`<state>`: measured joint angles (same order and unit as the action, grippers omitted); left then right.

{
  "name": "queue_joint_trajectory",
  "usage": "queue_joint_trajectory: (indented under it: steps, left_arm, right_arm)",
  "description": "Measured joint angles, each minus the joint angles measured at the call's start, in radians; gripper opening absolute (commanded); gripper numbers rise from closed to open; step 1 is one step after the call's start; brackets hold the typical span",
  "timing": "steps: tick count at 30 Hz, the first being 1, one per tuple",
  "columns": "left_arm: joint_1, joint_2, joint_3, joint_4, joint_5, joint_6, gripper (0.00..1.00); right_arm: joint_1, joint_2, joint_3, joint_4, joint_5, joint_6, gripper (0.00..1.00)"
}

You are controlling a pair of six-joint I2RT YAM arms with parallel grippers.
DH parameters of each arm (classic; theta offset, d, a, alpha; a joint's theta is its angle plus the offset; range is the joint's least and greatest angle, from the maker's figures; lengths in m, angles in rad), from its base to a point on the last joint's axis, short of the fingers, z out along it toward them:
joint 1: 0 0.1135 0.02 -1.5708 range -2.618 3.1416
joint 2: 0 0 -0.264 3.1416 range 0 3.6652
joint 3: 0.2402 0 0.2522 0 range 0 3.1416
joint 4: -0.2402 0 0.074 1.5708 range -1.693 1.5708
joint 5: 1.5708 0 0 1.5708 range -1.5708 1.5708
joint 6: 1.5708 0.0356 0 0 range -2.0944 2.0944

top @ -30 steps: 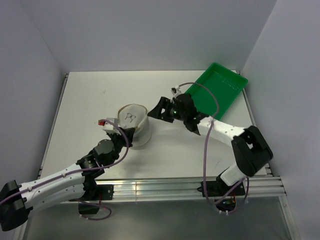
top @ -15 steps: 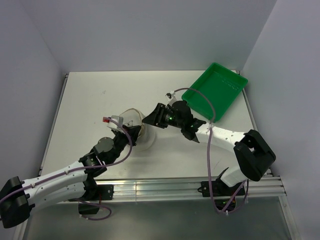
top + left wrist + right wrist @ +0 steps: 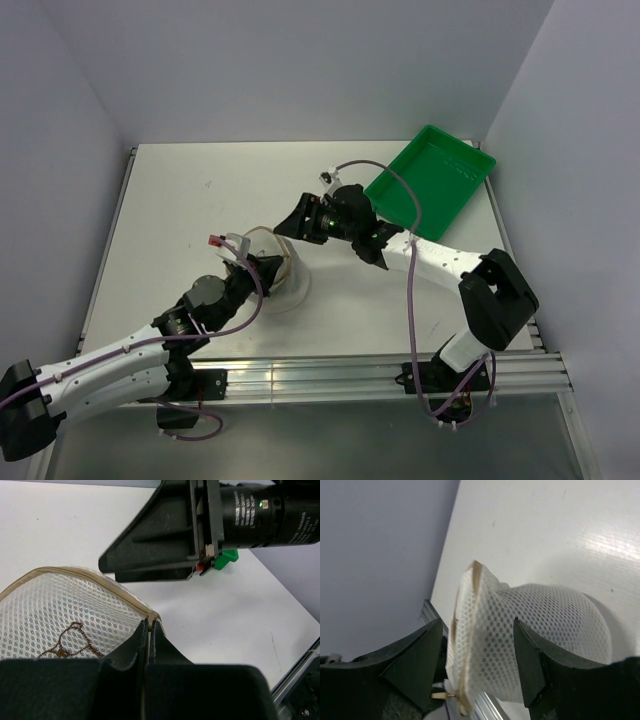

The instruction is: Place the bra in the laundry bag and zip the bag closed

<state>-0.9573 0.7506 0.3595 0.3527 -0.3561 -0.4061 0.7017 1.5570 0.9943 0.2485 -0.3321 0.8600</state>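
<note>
The laundry bag [image 3: 280, 278], white mesh with a tan zipped rim, stands on the table left of centre. My left gripper [image 3: 262, 266] is shut on its tan rim [image 3: 131, 599], fingertips [image 3: 143, 628] pinched at the zip seam. A brown stitched mark shows on the mesh [image 3: 60, 615]. My right gripper [image 3: 288, 226] is open at the bag's far side; in its wrist view the bag [image 3: 530, 625] sits between its spread fingers [image 3: 422, 652], and the gripper [image 3: 477, 647] is not touching it. The bra shows in no view.
A green plastic tray [image 3: 432, 180] stands at the back right, partly over the table's edge. The right gripper's body [image 3: 165, 540] hangs close beside the left gripper. The metal rail [image 3: 380, 375] runs along the near edge.
The bag still stands in about the same place under the left gripper's hold. My right gripper has moved left, up to the bag's far side.
</note>
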Motion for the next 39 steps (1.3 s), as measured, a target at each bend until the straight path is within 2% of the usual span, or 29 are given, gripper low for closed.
queue_joint_trajectory:
  steps: [3,6,7,9,10,11,15,21,28,35,39]
  left_arm:
    - [0.000,-0.011,0.000,-0.016,0.000,0.003,0.00]
    - [0.000,-0.008,0.006,-0.032,0.008,0.007,0.00]
    - [0.000,-0.005,0.011,-0.037,0.014,0.010,0.00]
    - [0.000,0.010,0.021,-0.044,0.027,0.020,0.00]
    - [0.000,0.018,0.024,-0.046,0.031,0.022,0.00]
    - [0.000,0.027,0.028,-0.054,0.037,0.026,0.00]
    - [0.000,0.051,0.045,-0.074,0.050,0.033,0.00]
    - [0.009,0.063,0.077,-0.132,0.061,0.042,0.00]
    - [0.007,-0.018,0.077,-0.234,0.040,-0.019,0.00]
    - [0.004,-0.104,0.071,-0.352,-0.042,-0.133,0.00]
    - [-0.006,-0.112,0.072,-0.448,-0.159,-0.241,0.00]
  right_arm:
    - [0.002,0.010,0.001,-0.054,-0.021,-0.022,0.65]
    - [0.004,0.015,0.001,-0.089,-0.047,-0.051,0.55]
    - [0.005,0.017,0.003,-0.105,-0.054,-0.064,0.35]
    - [0.006,0.024,0.018,-0.136,-0.069,-0.087,0.24]
    - [0.007,0.028,0.028,-0.147,-0.078,-0.095,0.10]
    - [0.008,0.036,0.044,-0.163,-0.085,-0.105,0.01]
    - [0.008,0.057,0.072,-0.167,-0.101,-0.109,0.00]
    - [-0.007,0.049,0.006,-0.072,-0.036,-0.003,0.00]
    - [-0.062,0.052,0.004,-0.012,0.000,0.097,0.00]
    - [-0.117,0.057,0.004,0.023,-0.033,0.150,0.00]
    - [-0.131,0.096,0.031,0.018,-0.080,0.143,0.00]
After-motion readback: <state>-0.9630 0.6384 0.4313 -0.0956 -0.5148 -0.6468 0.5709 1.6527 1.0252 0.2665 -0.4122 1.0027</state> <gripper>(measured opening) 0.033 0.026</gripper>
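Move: The bag's zip rim, at the spot to be pinched, lies about 3 cm below the right hand and 2 cm back, between its open fingers. From the left hand, which already holds the zip pull, that spot is some 4 cm ahead and about level. The pull is 6 cm back, 1 cm left and 4 cm below the right hand; the embroidered lid is 5 cm left and 2 cm ahead of the left hand, the bag's body 2 cm back and 9 cm below it. The right hand sinks about 3 cm while drawing back 2 cm, shuts its open fingers on the zip rim just beyond the left gripper, then carries the pinched edge some 6 cm forward and 3 cm to the right. The left hand keeps its pinch on the zip pull, eases slightly right and down, then goes about 5 cm left and lower, away from the right hand, its fingers tipping down roughly 15 degrees and turning counter-clockwise. ##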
